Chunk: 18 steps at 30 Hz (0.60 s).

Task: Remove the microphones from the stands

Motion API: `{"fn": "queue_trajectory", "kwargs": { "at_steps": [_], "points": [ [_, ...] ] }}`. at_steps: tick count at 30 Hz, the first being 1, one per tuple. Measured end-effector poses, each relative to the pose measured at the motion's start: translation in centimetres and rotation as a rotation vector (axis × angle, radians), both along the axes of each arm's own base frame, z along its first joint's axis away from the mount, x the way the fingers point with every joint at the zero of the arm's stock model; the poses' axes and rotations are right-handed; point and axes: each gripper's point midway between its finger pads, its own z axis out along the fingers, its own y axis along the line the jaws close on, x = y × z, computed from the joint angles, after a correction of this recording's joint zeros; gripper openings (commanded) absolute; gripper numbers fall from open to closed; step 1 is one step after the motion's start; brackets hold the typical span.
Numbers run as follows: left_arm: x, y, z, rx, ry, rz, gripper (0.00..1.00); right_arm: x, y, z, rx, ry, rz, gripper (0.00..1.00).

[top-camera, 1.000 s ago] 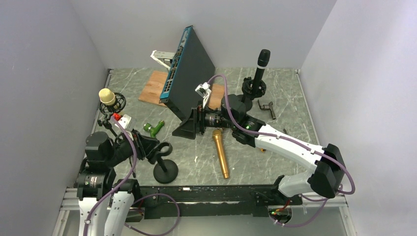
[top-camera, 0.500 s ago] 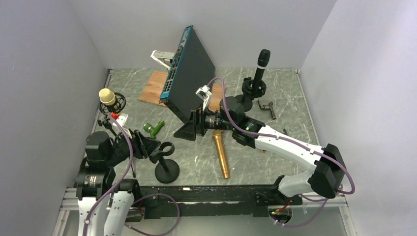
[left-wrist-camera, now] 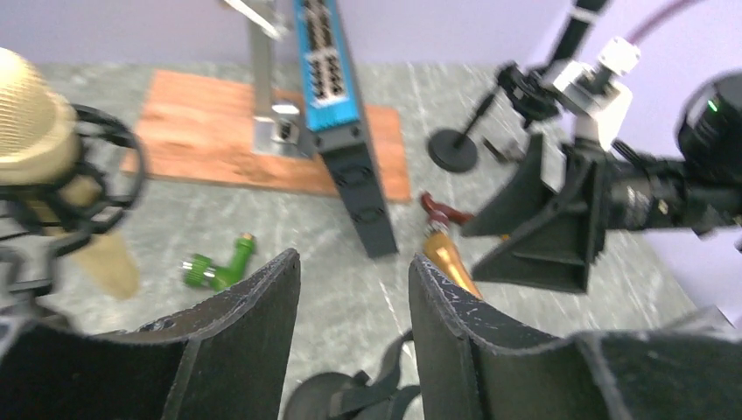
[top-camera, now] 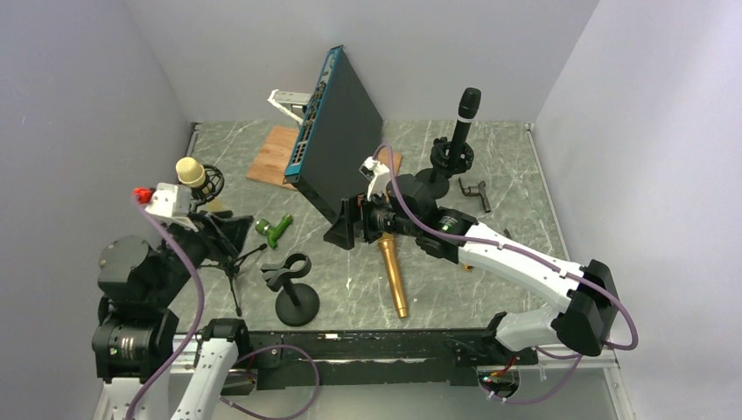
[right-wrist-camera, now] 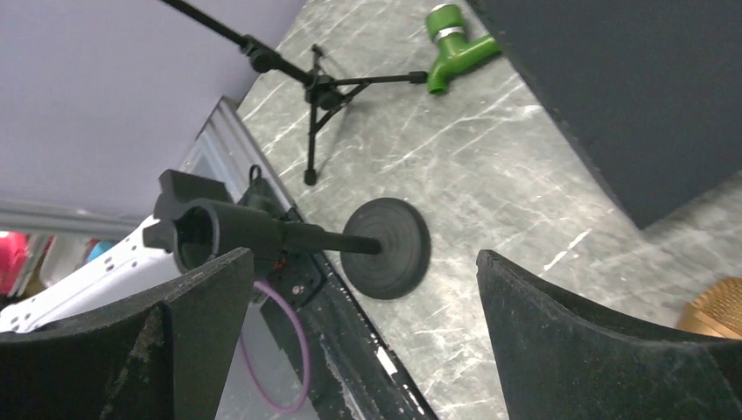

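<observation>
A gold handheld microphone (top-camera: 394,276) lies flat on the table, its end showing in the left wrist view (left-wrist-camera: 446,254) and the right wrist view (right-wrist-camera: 717,308). A black round-base stand (top-camera: 295,302) stands to its left with an empty clip (top-camera: 287,268); it also shows in the right wrist view (right-wrist-camera: 385,248). My left gripper (top-camera: 225,232) is open and empty, raised left of the stand; in its own view (left-wrist-camera: 353,262) the clip is just below its jaws. My right gripper (top-camera: 346,223) is open and empty above the gold microphone's head.
A cream condenser microphone (top-camera: 191,172) sits in a shock mount on a tripod at the left. A black microphone (top-camera: 468,107) stands in a stand at the back right. A blue-faced network switch (top-camera: 337,131) leans over a wooden board (top-camera: 271,153). A green fitting (top-camera: 275,228) lies nearby.
My left arm has lifted and pulled back to the left, away from the empty stand's clip. My right gripper has shifted slightly right. The gold microphone has not moved.
</observation>
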Motion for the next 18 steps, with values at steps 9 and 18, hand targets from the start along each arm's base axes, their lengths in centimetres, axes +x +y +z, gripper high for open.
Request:
{"fn": "queue_trajectory", "kwargs": {
  "at_steps": [9,18],
  "points": [
    [-0.2,6.3,3.1,0.036,-0.083,0.375,0.56,0.4,-3.0,3.3,0.072,-0.120,-0.114,1.00],
    [3.5,10.7,2.0,0.093,0.021,0.625,0.58,0.2,-3.4,4.1,0.081,-0.184,-0.091,1.00]
  ]
}}
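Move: The cream microphone, in its cradle on the tripod stand, is about 13 cm to the left hand's left and 10 cm ahead, its middle just below hand height. The empty clamp stand is some 5 cm ahead and 4 cm right, about 18 cm lower; the green tap lies on the table roughly 24 cm ahead and 4 cm left, nearly 30 cm down. From the right hand the microphone is about 33 cm left, 6 cm ahead and 9 cm higher. The cream microphone is what the left hand closes in on: the hand sweeps about 11 cm left, first rising slightly, then adding a push forward, while swinging some 35 degrees counter-clockwise until its half-open fingers face the microphone. Meanwhile the right hand, wide open, backs off 3 to 4 cm to its right and rises about as much. ##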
